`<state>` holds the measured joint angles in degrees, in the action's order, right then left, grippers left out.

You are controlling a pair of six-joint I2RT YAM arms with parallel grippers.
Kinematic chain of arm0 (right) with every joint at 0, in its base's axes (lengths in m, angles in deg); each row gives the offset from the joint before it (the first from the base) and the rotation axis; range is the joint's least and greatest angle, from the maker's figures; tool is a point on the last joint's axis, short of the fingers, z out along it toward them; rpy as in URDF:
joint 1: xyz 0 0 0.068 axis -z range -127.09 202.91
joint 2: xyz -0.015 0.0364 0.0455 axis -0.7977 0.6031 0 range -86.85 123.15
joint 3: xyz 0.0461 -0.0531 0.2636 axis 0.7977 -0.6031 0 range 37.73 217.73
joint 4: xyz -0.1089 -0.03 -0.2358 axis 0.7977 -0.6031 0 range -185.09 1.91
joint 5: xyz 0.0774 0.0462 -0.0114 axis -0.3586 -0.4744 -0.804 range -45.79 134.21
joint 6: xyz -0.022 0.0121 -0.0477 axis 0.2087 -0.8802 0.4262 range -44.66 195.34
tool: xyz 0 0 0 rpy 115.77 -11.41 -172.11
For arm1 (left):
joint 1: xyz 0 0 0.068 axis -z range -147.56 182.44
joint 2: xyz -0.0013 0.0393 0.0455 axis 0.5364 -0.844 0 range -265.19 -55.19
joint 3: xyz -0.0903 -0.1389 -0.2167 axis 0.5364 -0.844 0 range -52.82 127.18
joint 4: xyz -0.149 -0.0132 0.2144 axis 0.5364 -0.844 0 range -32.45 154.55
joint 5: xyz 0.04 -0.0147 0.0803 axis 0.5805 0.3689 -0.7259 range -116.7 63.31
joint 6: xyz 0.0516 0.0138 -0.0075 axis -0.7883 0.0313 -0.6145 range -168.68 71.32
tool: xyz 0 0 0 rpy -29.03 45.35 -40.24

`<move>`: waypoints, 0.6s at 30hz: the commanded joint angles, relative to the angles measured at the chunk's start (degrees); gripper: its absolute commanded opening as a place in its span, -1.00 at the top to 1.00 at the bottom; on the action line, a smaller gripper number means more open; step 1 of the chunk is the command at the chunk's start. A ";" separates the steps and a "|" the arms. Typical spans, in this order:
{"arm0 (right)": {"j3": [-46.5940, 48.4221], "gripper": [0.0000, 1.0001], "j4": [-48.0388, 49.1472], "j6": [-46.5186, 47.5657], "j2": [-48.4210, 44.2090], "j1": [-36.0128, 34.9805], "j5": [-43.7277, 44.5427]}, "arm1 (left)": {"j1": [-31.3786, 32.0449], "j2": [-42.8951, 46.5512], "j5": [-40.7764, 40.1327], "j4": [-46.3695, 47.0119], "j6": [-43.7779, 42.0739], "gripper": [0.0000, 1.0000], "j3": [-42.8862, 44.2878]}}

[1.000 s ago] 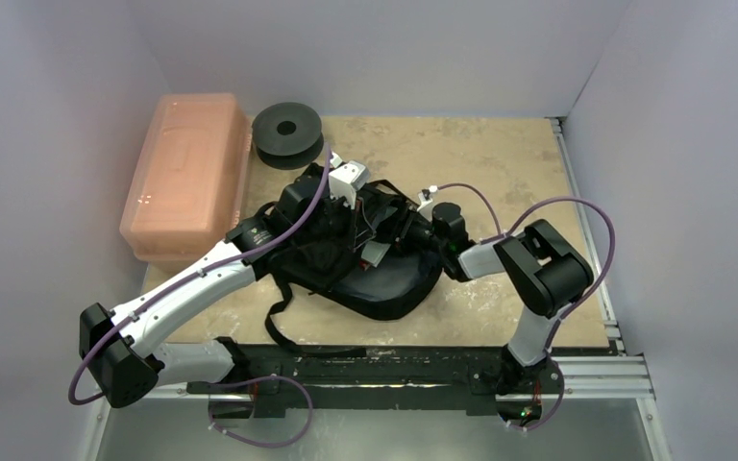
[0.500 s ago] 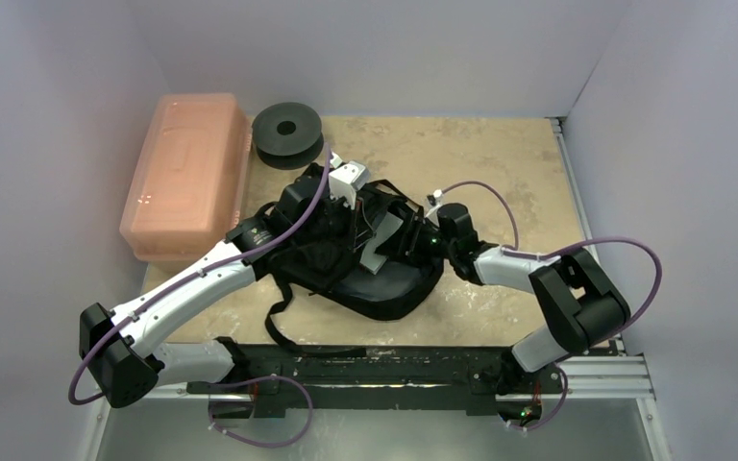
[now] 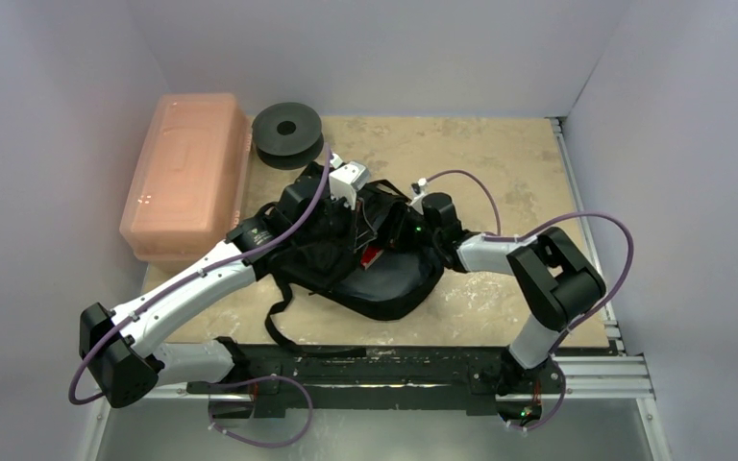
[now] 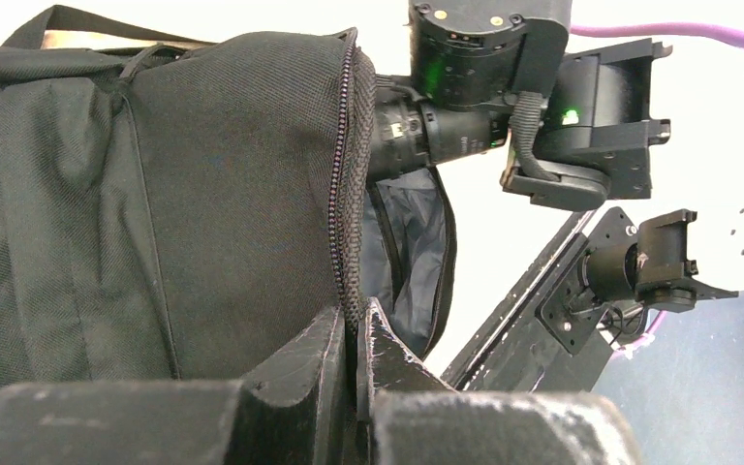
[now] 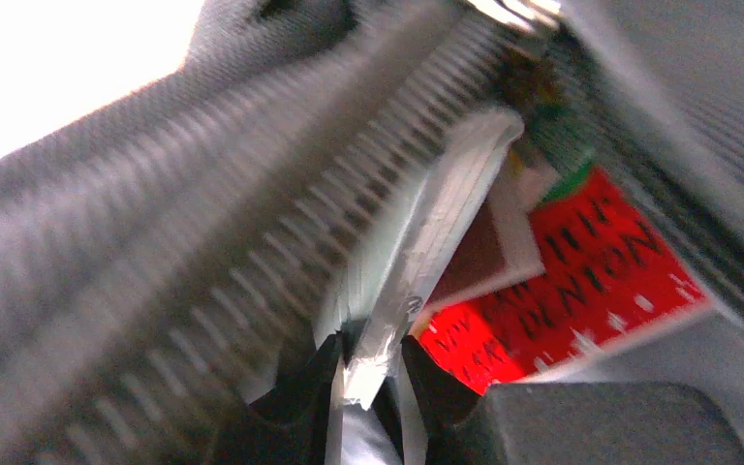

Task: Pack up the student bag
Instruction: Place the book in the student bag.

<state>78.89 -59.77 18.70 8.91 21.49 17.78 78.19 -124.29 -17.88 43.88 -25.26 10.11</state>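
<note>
The student bag (image 3: 392, 284), soft and black, lies mid-table with its mouth held up. My left gripper (image 3: 353, 206) is shut on the zipper edge of the bag (image 4: 203, 194), its jaws pinching the teeth at the left gripper (image 4: 354, 325). From the right, my right gripper (image 3: 391, 238) reaches into the opening. In the right wrist view the right gripper (image 5: 370, 354) is shut on a thin white flat item (image 5: 426, 242), beside a red printed face (image 5: 562, 281), with the zipper teeth (image 5: 281, 252) blurred close by. A bit of red (image 3: 370, 255) shows inside the bag from above.
A pink translucent box (image 3: 187, 173) stands at the back left, with a black round spool (image 3: 287, 133) next to it. A bag strap (image 3: 279, 322) trails toward the black rail (image 3: 394, 370) at the near edge. The right arm's wrist (image 4: 504, 87) crosses above the bag mouth.
The right arm swung its elbow out, then back, and pushed deeper into the bag. Its jaws narrowed on the flat item. The left gripper stayed put.
</note>
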 commanded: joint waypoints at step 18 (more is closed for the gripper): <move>-4.29 0.05 -17.85 20.54 -18.23 -2.02 11.90 | 0.02 -0.81 -2.19 1.72 1.65 1.00 1.72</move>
<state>76.25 -70.18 31.14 -3.98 19.48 24.60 78.19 -124.53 -19.41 43.73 -25.06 10.07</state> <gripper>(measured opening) 0.468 0.029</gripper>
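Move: The right hand still grips the near end of the pale green book inside the bag. The red book it is being packed beside lies about 5 cm left, 3 cm back and 4 cm below. The flap edge held by the left hand is some 8 cm left, about level fore and aft, and 12 cm higher; the bag's near rim is 16 cm back and 2 cm left. From the left hand the red book is about 3 cm right, 2 cm back and 17 cm below. The right hand pushes the green book 2 cm left, opens, then withdraws about 5 cm right, back and up. ##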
